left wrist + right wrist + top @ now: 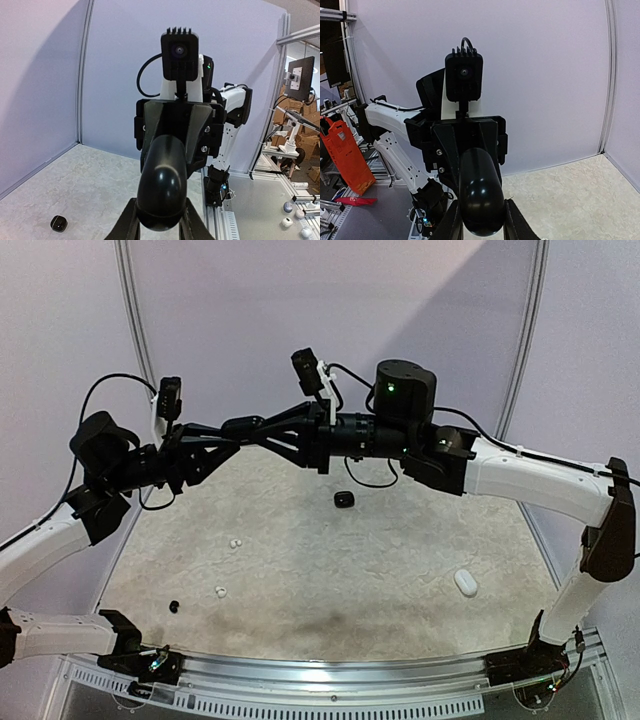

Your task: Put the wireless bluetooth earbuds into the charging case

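A glossy black pebble-shaped charging case (245, 425) hangs in the air above the table, closed, held from both ends. My left gripper (160, 220) is shut on its near end (162, 185), a finger against each side. My right gripper (479, 220) is shut on the case's opposite end (479, 190). In the top view the left gripper (232, 433) and the right gripper (264, 429) meet nose to nose. Two white earbuds (235, 541) (221, 591) and one black earbud (174, 606) lie on the table's left half.
A white case (466, 582) lies at the right of the speckled table (330, 570). A small black object (344, 500) sits mid-table below the arms, also in the left wrist view (59, 223). White walls enclose the back and sides; a metal rail (340, 675) runs along the front.
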Robot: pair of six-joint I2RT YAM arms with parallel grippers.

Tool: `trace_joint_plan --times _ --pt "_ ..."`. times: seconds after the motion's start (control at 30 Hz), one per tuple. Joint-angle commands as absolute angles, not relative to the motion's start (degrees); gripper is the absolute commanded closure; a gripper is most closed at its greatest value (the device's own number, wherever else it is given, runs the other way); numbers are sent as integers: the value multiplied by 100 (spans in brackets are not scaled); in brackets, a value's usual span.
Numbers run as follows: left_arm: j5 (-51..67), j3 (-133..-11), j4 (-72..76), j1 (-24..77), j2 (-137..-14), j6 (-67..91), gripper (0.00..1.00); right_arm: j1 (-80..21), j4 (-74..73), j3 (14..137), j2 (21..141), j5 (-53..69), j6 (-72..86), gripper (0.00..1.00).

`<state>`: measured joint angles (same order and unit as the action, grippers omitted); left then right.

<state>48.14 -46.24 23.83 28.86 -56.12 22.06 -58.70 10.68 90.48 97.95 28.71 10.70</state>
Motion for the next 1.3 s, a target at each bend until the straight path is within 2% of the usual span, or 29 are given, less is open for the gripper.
trace_joint_plan --times 0.0,0.23,0.33,0.73,1.03,1.17,1.27 --pt "4819 -4693 2473 2909 -5599 2120 100 -5893 905 9254 9922 2993 1033 74" --pt "4838 -4706 2392 2910 -5609 2068 100 -5889 660 9246 9895 2729 951 55" --pt "5019 -4747 2061 2919 -5610 1584 100 -5889 452 9301 9774 2439 757 47" --pt "5457 -5076 753 3044 -5575 -295 100 -5882 -449 9911 10136 1868 533 49" --pt "5451 -5063 601 3067 -5539 -505 100 -5783 -798 10081 10256 1875 736 49" --pt "5366 -5041 510 3067 -5528 -477 100 -5740 -861 10134 10282 2122 911 46" --pt "5282 -5000 554 3059 -5541 -218 100 -5740 -865 10186 10296 2391 956 40"
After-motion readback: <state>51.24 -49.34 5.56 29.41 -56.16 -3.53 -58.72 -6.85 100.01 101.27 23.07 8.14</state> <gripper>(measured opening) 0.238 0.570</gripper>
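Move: My left hand holds the shut black charging case by its near end; the case's middle is about 2 cm to this hand's right and 1 cm above it. My right hand pinches the other end, with the middle some 2 cm to its left. From the left hand, the square black case lies on the table some 21 cm ahead, 15 cm right; the white earbuds lie about 7 cm ahead, 11 cm left, and 6 cm back, 12 cm left, all about 40 cm below. I spread my right fingers from their pinch and shift that hand about 2 cm forward and 2 cm down, dipping its tips some 10 degrees, so the rear finger comes between lid and base and the front finger stands clear outside the lid. My left hand keeps its grip on the base, sinking about 3.5 cm as its tips dip and it rolls its forward side up, each some 12 degrees. ##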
